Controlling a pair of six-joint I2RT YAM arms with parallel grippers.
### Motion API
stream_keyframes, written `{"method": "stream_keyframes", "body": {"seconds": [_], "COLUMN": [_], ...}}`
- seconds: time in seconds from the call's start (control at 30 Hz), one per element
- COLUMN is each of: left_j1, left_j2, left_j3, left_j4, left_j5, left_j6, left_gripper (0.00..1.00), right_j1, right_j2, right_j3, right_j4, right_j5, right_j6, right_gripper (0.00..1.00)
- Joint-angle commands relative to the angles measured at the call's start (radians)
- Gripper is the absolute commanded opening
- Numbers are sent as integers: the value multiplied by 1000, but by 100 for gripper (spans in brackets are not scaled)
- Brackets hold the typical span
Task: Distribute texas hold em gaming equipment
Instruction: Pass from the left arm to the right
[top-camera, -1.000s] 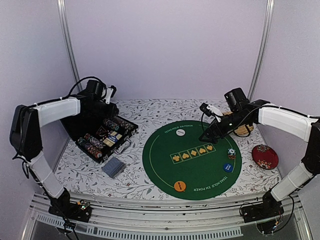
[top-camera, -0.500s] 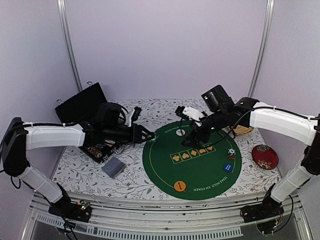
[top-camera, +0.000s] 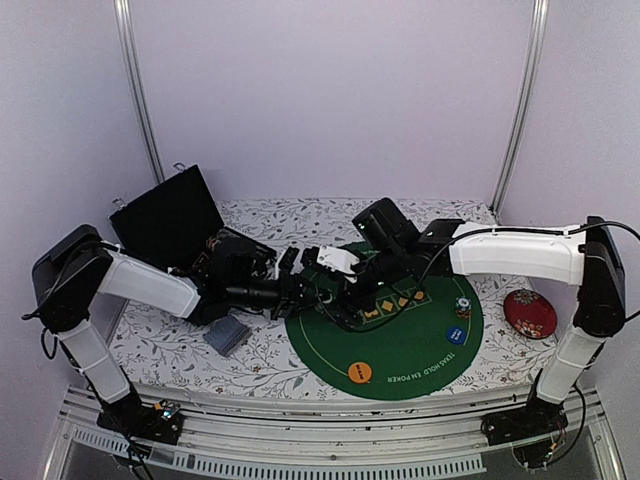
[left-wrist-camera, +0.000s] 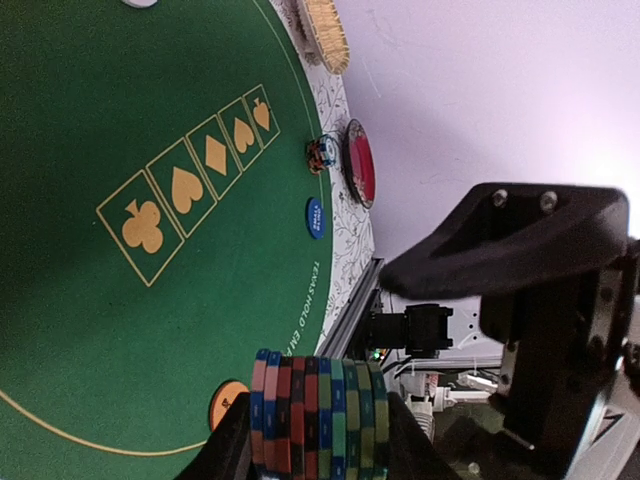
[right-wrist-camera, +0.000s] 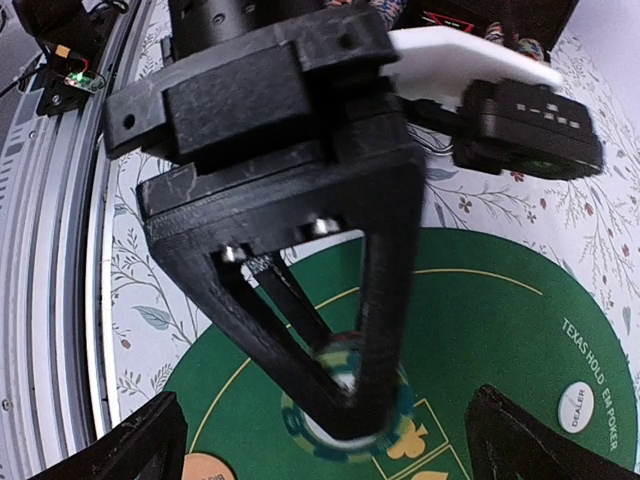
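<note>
My left gripper (left-wrist-camera: 320, 440) is shut on a stack of striped poker chips (left-wrist-camera: 320, 410), held on its side over the left part of the round green poker mat (top-camera: 400, 340). In the right wrist view the same chip stack (right-wrist-camera: 350, 415) shows end-on between the left gripper's black fingers. My right gripper (right-wrist-camera: 335, 450) is wide open and points at that stack, its fingers either side of it and not touching. In the top view both grippers, left (top-camera: 312, 285) and right (top-camera: 345, 300), meet at the mat's left edge. A deck of grey-blue cards (top-camera: 227, 334) lies left of the mat.
An open black chip case (top-camera: 170, 215) with chip rows stands at the back left. On the mat lie an orange disc (top-camera: 360, 372), a blue disc (top-camera: 456, 335), a small chip stack (top-camera: 462, 307) and a white dealer disc (right-wrist-camera: 577, 408). A red cushion (top-camera: 530, 312) sits at the right.
The left arm swung from the case to the mat's left edge with the chip stack. The right arm swept left across the mat, open, and now faces the left gripper.
</note>
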Motion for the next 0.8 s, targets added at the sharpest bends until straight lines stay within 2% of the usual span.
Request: {"method": "stream_keyframes", "body": {"seconds": [0.0,0.13,0.2,0.33,0.4,0.53,0.63,0.77], "left_j1": [-11,-10,-9,-8,-6,-4,-1,2], "left_j2": [-1,-13,-15,-14,-13,-11,-10,-8], "left_j3": [7,-8,-10,-12,-12,-15,-18,-16], "left_j4": [146,148,148,151,151,152,155,155], "left_j5": [35,31,32,33,33,34,34,34], "left_j6": [-45,-47,-46,-47,-47,-49,-52,-52], "left_gripper": [0,0,0,0,0,0,0,0], "right_j1": [17,16,17,16,16,16,18,19], "right_j2": [70,106,120,138,136,125,111,95], "right_j3": [38,46,56,72,68,64,60,50], "right_j4": [63,66,68,79,85,89,93,102], "right_j5": [1,9,9,29,44,79,95,112], "right_j6": [-74,-134,-146,-150,-147,-151,-156,-164], "right_gripper": [100,97,92,70,66,50,45,27]}}
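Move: The chip stack is held in the left gripper, right at that hand's point between its pads. From the open right hand it sits close by: about 3 cm to the left, 2 cm ahead and 4 cm lower. On the mat, some 16 cm below the right hand, the big blind button lies about 11 cm back and 6 cm right of it, the dealer button roughly 18 cm ahead and 7 cm right. The right fingers come round the chip stack and close on it from wide open to just over a third, taking it crosswise while the left fingers keep their pinch on its end faces. To get there the right hand sinks about 3 cm as it goes left, then eases forward with a slight tilt; the left hand lifts the stack to it by 1 or 2 cm and holds still. ##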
